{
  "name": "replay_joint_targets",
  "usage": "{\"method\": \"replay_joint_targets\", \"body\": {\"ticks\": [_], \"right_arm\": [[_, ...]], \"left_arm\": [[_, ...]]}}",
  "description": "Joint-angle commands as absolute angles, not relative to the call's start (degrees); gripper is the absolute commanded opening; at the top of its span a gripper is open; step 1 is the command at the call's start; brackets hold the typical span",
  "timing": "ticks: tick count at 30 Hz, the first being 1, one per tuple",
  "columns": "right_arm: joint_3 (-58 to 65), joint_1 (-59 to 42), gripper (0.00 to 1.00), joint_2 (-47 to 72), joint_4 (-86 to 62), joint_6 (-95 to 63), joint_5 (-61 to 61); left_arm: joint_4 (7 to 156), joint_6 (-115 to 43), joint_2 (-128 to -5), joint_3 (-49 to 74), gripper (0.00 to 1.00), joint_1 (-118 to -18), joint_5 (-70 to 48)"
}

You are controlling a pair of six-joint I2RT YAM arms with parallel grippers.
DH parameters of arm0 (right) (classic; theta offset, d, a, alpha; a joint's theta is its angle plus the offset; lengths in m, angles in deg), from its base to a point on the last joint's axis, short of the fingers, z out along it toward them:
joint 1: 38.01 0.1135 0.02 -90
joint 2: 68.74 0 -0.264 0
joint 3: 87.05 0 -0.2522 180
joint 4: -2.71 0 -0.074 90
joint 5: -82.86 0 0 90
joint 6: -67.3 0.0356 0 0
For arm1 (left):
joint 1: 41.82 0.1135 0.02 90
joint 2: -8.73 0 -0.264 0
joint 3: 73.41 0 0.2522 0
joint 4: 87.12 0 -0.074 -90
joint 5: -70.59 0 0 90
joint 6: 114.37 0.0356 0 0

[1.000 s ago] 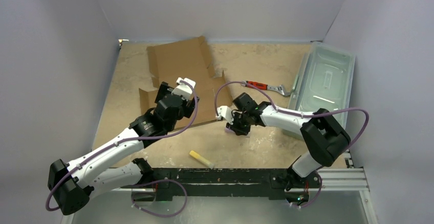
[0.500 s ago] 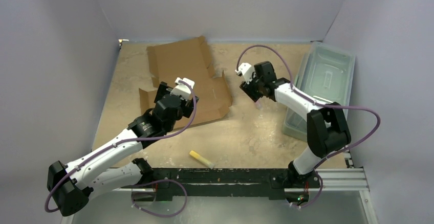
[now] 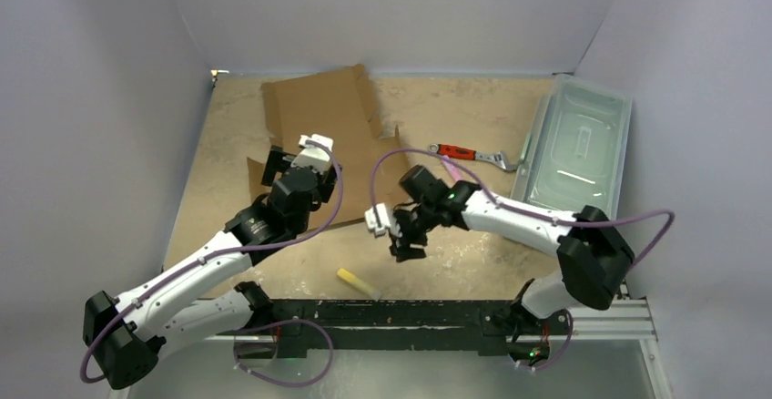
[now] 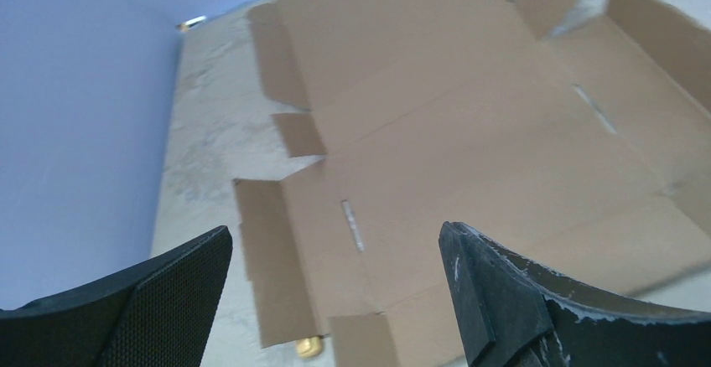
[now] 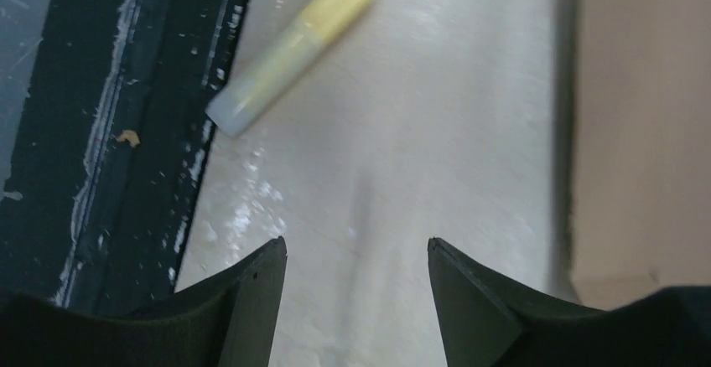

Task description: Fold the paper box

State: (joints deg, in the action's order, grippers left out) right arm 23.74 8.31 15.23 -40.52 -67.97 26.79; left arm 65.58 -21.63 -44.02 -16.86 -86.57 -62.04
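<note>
The paper box lies unfolded as a flat brown cardboard sheet at the back left of the table, one side flap standing up. My left gripper hovers over its near part. In the left wrist view the left gripper is open, with mostly the creased paper box showing between its fingers. My right gripper hangs open by the sheet's near right corner. In the right wrist view the right gripper frames bare table, with the paper box along the right edge.
A red-handled wrench lies behind the right arm. A translucent grey-green bin stands at the right. A yellow tube, also the yellow tube in the right wrist view, lies beside the black front rail.
My right arm swung to the back near the wrench, then came forward to the sheet's near right corner, its jaws opening wider. The left gripper shifted slightly left, still open.
</note>
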Motion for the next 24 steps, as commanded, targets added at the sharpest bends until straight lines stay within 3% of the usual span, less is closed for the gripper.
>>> {"method": "replay_joint_targets", "body": {"ticks": [1,8,17,21,24], "right_arm": [[23.9,17.9,0.65,19.2,-34.8,-64.1,21.1],[20.9,30.5,0.68,24.3,-26.0,-49.3,10.6],[17.1,36.0,0.71,32.6,-22.7,-38.0,2.0],[17.2,36.2,0.67,34.4,-22.6,-37.7,-0.6],[17.7,35.9,0.57,34.4,-22.7,-38.3,-3.4]], "left_arm": [[70.0,-21.5,-40.8,-18.3,0.94,-83.8,-74.0],[72.9,-21.2,-35.0,-19.9,0.94,-79.2,-78.2],[74.2,-20.0,-32.7,-20.8,0.94,-78.3,-78.4],[74.0,-20.1,-32.5,-20.7,0.93,-78.2,-77.3],[73.9,-20.2,-31.9,-20.8,0.93,-78.2,-76.5]]}}
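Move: The yellow marker I'm after lies about 8 cm back from my right hand, 10 cm to its left and 9 cm below. From that hand, the pink marker is some 14 cm ahead and 11 cm right, and the flat box's middle 20 cm ahead and 15 cm left, both at table height. From my left hand the yellow marker is roughly 22 cm back, 9 cm right and 20 cm down; the box's middle is about 7 cm ahead and 3 cm right. I swing my open right hand left and back towards the yellow marker, about 13 cm across the table, sinking 7 or 8 cm with the last drop straight down over it, so the parted fingertips come to either side of the barrel without closing. Meanwhile my left hand, open and empty, draws left above the box some 10 cm, rising about 5 cm and swinging some 20 degrees counter-clockwise. ##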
